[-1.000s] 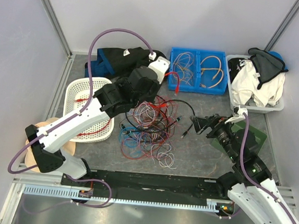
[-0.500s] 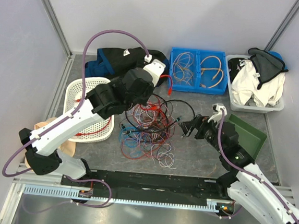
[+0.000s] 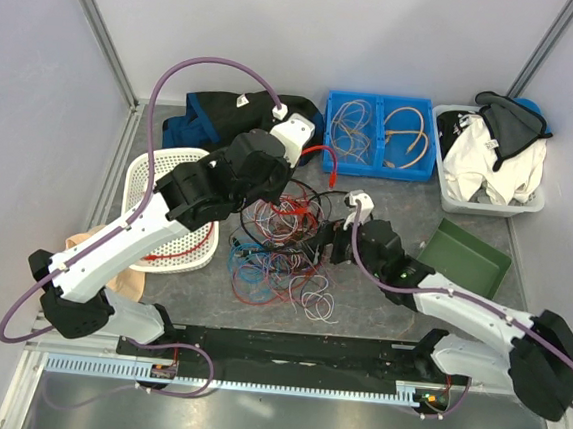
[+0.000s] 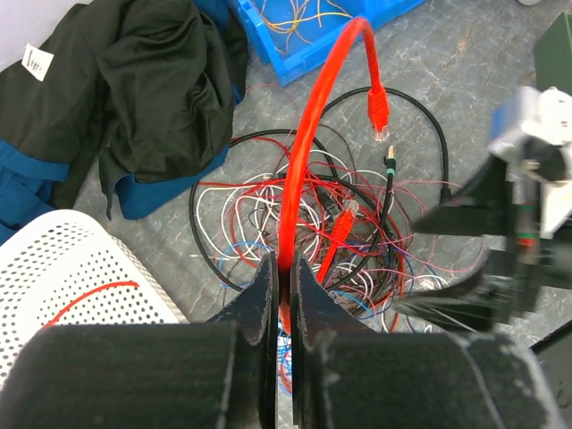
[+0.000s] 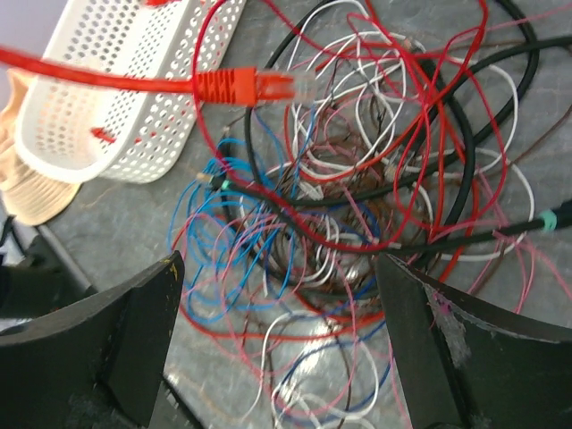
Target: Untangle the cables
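Note:
The cables [image 3: 284, 239] lie in a messy tangle of red, black, white and blue wires in the middle of the table. My left gripper [image 3: 288, 171] hovers at the pile's far edge. In the left wrist view it [image 4: 281, 268] is shut on a thick red cable [image 4: 308, 134], which arcs up and ends in a red plug [image 4: 378, 112]. My right gripper [image 3: 322, 246] hangs over the right side of the pile. Its jaws [image 5: 279, 261] stand wide open above the blue and pink loops [image 5: 232, 241], holding nothing. A second red plug [image 5: 241, 85] hangs over the pile.
A white perforated basket [image 3: 169, 179] with a red wire in it stands left of the pile. A blue bin [image 3: 382, 99] with sorted wires is at the back, a green tray [image 3: 469, 256] at the right. A white bin [image 3: 488, 205] of cloths and a dark jacket [image 3: 225, 109] lie behind.
My right arm has swung left from above the green tray to above the tangle, jaws still open. The left gripper has drawn back left, still shut on the red cable.

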`<move>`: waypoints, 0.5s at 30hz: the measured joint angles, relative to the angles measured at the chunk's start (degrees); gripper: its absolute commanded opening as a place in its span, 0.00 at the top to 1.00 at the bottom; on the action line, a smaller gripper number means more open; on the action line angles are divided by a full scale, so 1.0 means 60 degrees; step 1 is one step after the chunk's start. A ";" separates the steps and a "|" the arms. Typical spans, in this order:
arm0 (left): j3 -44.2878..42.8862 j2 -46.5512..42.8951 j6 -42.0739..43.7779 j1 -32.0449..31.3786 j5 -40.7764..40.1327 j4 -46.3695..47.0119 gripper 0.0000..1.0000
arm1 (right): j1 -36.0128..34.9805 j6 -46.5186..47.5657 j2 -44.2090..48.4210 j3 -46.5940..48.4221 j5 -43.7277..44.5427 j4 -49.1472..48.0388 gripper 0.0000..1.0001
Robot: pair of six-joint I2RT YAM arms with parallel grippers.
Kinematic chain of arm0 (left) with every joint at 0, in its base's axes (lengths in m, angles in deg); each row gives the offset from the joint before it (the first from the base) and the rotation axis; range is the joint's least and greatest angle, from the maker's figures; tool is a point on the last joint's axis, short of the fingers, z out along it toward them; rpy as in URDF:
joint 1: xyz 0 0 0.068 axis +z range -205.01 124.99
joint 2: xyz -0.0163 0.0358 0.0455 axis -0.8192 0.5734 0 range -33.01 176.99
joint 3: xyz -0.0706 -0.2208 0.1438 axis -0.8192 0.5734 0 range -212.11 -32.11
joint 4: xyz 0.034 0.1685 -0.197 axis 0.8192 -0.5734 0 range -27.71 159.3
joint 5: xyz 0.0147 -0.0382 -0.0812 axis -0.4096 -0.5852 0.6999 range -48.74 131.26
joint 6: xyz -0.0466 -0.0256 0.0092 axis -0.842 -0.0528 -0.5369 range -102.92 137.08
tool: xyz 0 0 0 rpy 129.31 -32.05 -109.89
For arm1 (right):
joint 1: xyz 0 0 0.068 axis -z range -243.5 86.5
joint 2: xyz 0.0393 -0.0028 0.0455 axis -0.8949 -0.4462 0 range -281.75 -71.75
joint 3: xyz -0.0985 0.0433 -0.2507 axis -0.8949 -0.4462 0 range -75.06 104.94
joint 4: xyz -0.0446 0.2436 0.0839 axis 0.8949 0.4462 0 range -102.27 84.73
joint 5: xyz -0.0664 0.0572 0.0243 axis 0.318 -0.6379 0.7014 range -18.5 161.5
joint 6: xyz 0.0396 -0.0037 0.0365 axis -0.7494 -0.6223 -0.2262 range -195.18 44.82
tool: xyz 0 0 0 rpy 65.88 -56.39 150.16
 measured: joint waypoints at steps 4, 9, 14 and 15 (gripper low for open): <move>0.0000 0.0000 -0.0033 0.0000 0.0095 0.0004 0.98 | -0.0168 0.0280 -0.0984 0.0251 0.0623 -0.0809 0.07; 0.0033 0.0000 -0.0044 0.0000 0.0164 0.0011 0.98 | -0.0342 0.0554 -0.1851 0.0528 0.1348 -0.1577 0.50; 0.0266 -0.0004 -0.0047 0.0000 0.0087 0.0033 0.98 | -0.0368 0.0590 -0.2492 0.0867 0.1479 -0.2229 1.00; 0.0353 -0.0022 -0.0047 0.0000 0.0004 0.0036 0.98 | -0.0372 0.0568 -0.2426 0.0867 0.1468 -0.2222 1.00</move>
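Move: The thin red strand the right hand goes for runs about 5 cm ahead of it and 3 cm to its left, at fingertip height. Close by, a red plug lies about 6 cm ahead and 5 cm left, level with the hand. The cable tangle is 2 cm ahead, 8 cm left and 12 cm below. From the left hand, the strand is roughly 4 cm back, 6 cm right and 18 cm down. The open right hand reaches forward and left about 6 cm, then shuts its fingers on the thin red strand. ##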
